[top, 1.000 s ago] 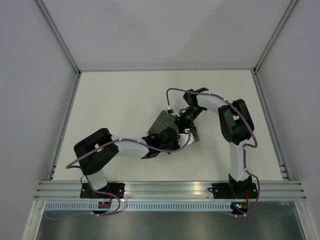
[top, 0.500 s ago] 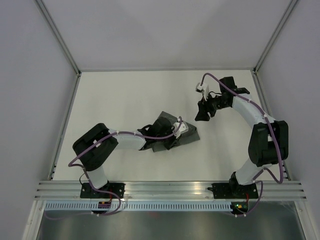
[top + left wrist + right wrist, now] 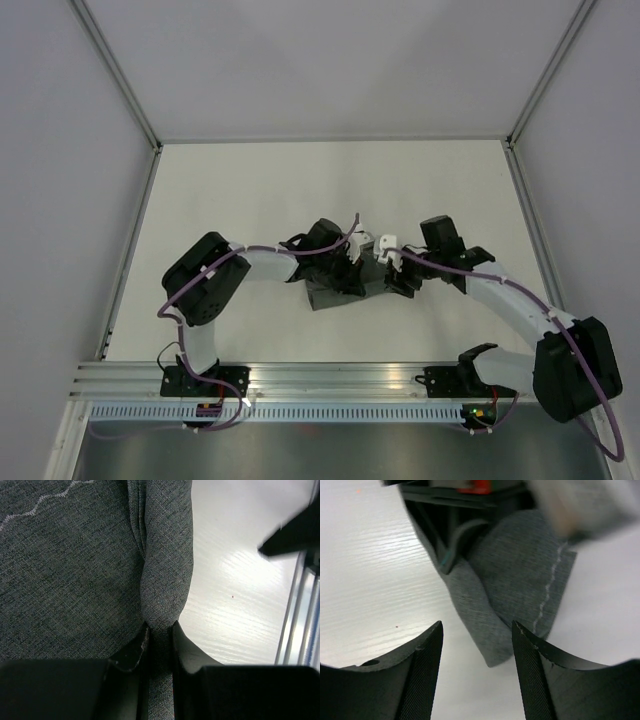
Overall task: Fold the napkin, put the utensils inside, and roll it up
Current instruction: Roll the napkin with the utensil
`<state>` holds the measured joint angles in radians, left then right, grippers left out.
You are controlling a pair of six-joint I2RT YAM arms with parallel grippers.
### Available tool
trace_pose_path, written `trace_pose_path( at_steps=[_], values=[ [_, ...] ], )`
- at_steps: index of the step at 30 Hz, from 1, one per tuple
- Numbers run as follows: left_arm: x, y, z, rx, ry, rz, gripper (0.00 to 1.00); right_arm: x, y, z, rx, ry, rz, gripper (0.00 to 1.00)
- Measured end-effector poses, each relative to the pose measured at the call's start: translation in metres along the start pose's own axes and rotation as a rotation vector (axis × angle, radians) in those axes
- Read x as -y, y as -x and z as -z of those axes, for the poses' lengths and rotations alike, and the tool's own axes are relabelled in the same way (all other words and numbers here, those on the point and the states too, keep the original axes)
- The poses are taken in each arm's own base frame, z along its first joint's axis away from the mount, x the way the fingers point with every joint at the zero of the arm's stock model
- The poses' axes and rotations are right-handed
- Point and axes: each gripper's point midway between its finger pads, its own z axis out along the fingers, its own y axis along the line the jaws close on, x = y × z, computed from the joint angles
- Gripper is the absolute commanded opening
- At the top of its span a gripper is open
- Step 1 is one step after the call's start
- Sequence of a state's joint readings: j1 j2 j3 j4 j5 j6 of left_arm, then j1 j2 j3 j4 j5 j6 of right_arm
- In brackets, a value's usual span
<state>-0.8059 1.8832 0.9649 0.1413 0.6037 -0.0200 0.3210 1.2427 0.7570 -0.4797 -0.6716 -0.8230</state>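
Observation:
The dark grey napkin (image 3: 328, 294) lies partly spread, with a folded edge, at the middle of the white table (image 3: 240, 200). My left gripper (image 3: 160, 630) is shut on a thick fold of the napkin (image 3: 75, 570); its light stitched line shows at the upper left. From the right, my right gripper (image 3: 477, 625) stands open well above the table, with the napkin's (image 3: 510, 585) rounded end lying below, beyond its fingertips. In the top view the left gripper (image 3: 348, 268) and the right gripper (image 3: 396, 276) almost meet over the cloth. The utensils are out of view.
Grey walls with metal posts close the table in on three sides. An aluminium rail (image 3: 340, 380) carrying both arm bases runs along the near edge. The right arm's elbow (image 3: 570, 370) hangs out past the rail at the lower right.
The right arm rose a little near the napkin's right end with its jaws wider. The left gripper kept its hold and shifted the napkin slightly nearer.

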Motion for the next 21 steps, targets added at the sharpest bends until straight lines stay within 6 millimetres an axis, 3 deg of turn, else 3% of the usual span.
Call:
trace_pose_path(
  at_steps=[3,6,21],
  values=[
    [0.001,-0.002,0.001,-0.007,-0.037,0.038,0.02,-0.029,-0.006,-0.012,-0.017,0.022,0.108,0.63],
    [0.003,-0.004,0.001,-0.018,-0.067,0.069,0.02,-0.043,-0.013,-0.024,-0.042,0.022,0.195,0.63],
    [0.003,-0.007,-0.001,-0.079,-0.176,0.181,0.02,-0.045,-0.017,-0.059,-0.099,-0.093,0.427,0.63]
  ],
)
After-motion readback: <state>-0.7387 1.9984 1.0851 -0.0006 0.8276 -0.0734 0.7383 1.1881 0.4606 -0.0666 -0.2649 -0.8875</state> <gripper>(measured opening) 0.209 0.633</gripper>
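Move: The left fingers already pinch the rolled edge of the napkin. Its free stretch lies about 6 cm to that hand's right, roughly level with the fingertips, and the flat part of the napkin starts just in front, its middle some 5 cm ahead and 1 cm right. From the open right hand, that same free stretch is about 3 cm back, 6 cm left and 8 cm below; the left fingers lie 12 cm left, 2 cm back and 7 cm below. Dropping some 5 cm while swinging left about 4 cm and back 3 cm, the right hand brings its still-open fingers down to either side of the rolled edge, close beside the left fingers; it turns about 20 degrees as it comes in. The left hand stays almost in place, keeping its pinch and rolling about 15 degrees so that its upper side turns forward, towards the flat napkin. ##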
